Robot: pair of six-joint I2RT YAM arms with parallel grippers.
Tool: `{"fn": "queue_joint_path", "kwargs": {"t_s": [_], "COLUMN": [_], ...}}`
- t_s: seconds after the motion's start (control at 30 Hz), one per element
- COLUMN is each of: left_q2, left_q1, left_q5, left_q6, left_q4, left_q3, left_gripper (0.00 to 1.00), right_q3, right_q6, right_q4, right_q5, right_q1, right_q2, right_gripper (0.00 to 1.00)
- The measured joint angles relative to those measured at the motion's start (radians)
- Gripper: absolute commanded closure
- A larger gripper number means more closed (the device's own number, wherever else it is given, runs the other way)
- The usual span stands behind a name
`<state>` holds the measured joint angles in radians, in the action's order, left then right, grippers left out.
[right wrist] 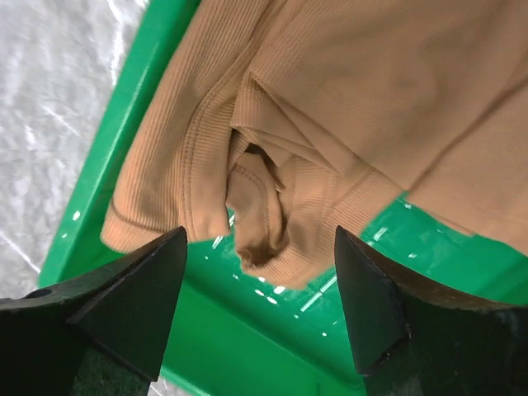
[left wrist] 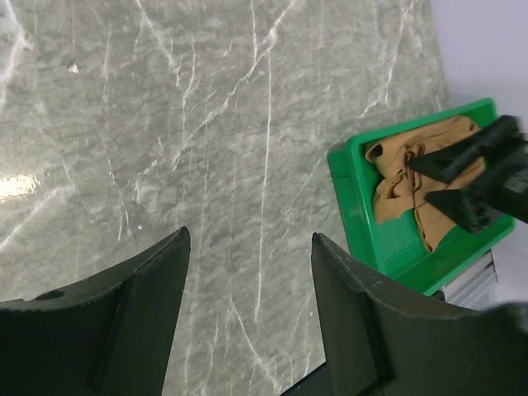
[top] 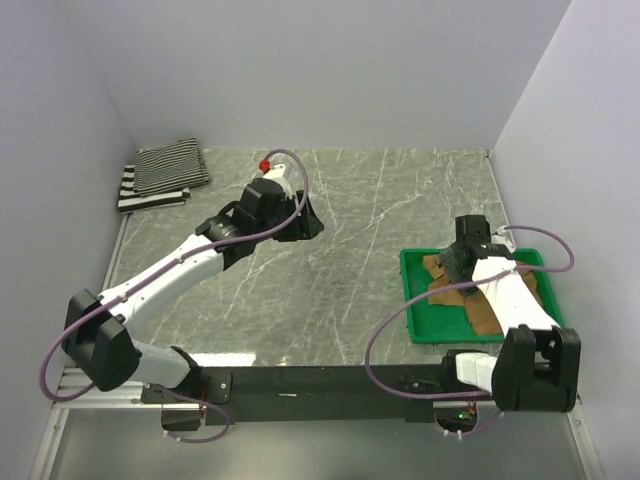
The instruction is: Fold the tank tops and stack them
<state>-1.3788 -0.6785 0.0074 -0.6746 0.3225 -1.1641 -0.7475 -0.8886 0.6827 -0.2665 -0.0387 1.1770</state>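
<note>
The plain tan-brown tank top (right wrist: 330,107) lies crumpled in the green tray (right wrist: 247,330). My right gripper (right wrist: 260,235) hangs open just above a bunched edge of it, with the cloth between the fingers but not gripped. From above, that gripper (top: 452,262) is over the tray's left part, where the tan top (top: 485,310) lies. Two folded striped tank tops are stacked at the back left, the pinstriped one (top: 172,165) on the wide-striped one (top: 150,197). My left gripper (top: 312,226) hovers open and empty over mid-table (left wrist: 250,239).
The green tray (top: 420,320) sits at the right near the table's front edge. White walls close in the back and both sides. Marbled grey tabletop (top: 370,220) spreads between the stack and the tray. A red knob (top: 265,165) shows on the left wrist.
</note>
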Motion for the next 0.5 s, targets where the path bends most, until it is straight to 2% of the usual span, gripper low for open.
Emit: {"fn": "queue_joint_path", "kwargs": {"t_s": [0.13, 0.23, 0.33, 0.37, 0.43, 0.47, 0.5], "left_q2": [0.039, 0.045, 0.044, 0.043, 0.041, 0.039, 0.037], "left_q1": [0.001, 0.001, 0.001, 0.001, 0.001, 0.001, 0.001], "left_q5": [-0.003, -0.004, -0.004, -0.004, -0.004, -0.004, -0.003], "left_q6": [0.002, 0.006, 0.009, 0.009, 0.009, 0.009, 0.009], "left_q4": [-0.01, -0.012, -0.012, -0.012, -0.014, -0.018, -0.019], "left_q3": [0.013, 0.014, 0.016, 0.016, 0.016, 0.016, 0.016], "left_gripper": [0.34, 0.34, 0.34, 0.34, 0.35, 0.35, 0.35], "right_q3": [0.008, 0.023, 0.04, 0.045, 0.048, 0.049, 0.051], "right_q6": [-0.006, -0.013, -0.016, -0.016, -0.016, -0.012, -0.003], "right_q4": [-0.053, -0.094, -0.126, -0.136, -0.151, -0.16, -0.169], "right_q5": [0.038, 0.059, 0.073, 0.075, 0.079, 0.08, 0.082], "right_q1": [-0.006, -0.013, -0.026, -0.03, -0.035, -0.038, -0.04], "right_q2": [0.089, 0.145, 0.186, 0.194, 0.199, 0.202, 0.203], "right_gripper": [0.22, 0.27, 0.38, 0.5, 0.68, 0.92, 1.0]}}
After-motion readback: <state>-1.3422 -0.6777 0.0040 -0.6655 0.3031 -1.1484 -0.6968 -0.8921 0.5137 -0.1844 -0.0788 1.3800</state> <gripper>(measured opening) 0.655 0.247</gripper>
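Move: Just below the open right fingers, some 6 cm down and 1 cm ahead, lies the crumpled left-hand fold of the tan tank top. The body of that tank top spreads out about 9 cm to the hand's right and 3 cm back. The green bin's far rim is roughly 6 cm ahead, and its left rim 10 cm to the left and 4 cm back. From the left hand the fold lies about 33 cm to the right, 5 cm back and 20 cm down. Sinking about 5 cm into the green bin and easing some 1 cm forward, the right hand brings its open fingers down onto the crumpled fold of the tan tank top, tilting by only 5 degrees or so. As the descent levels off, the fingers close most of the way and pinch the cloth between their tips. ##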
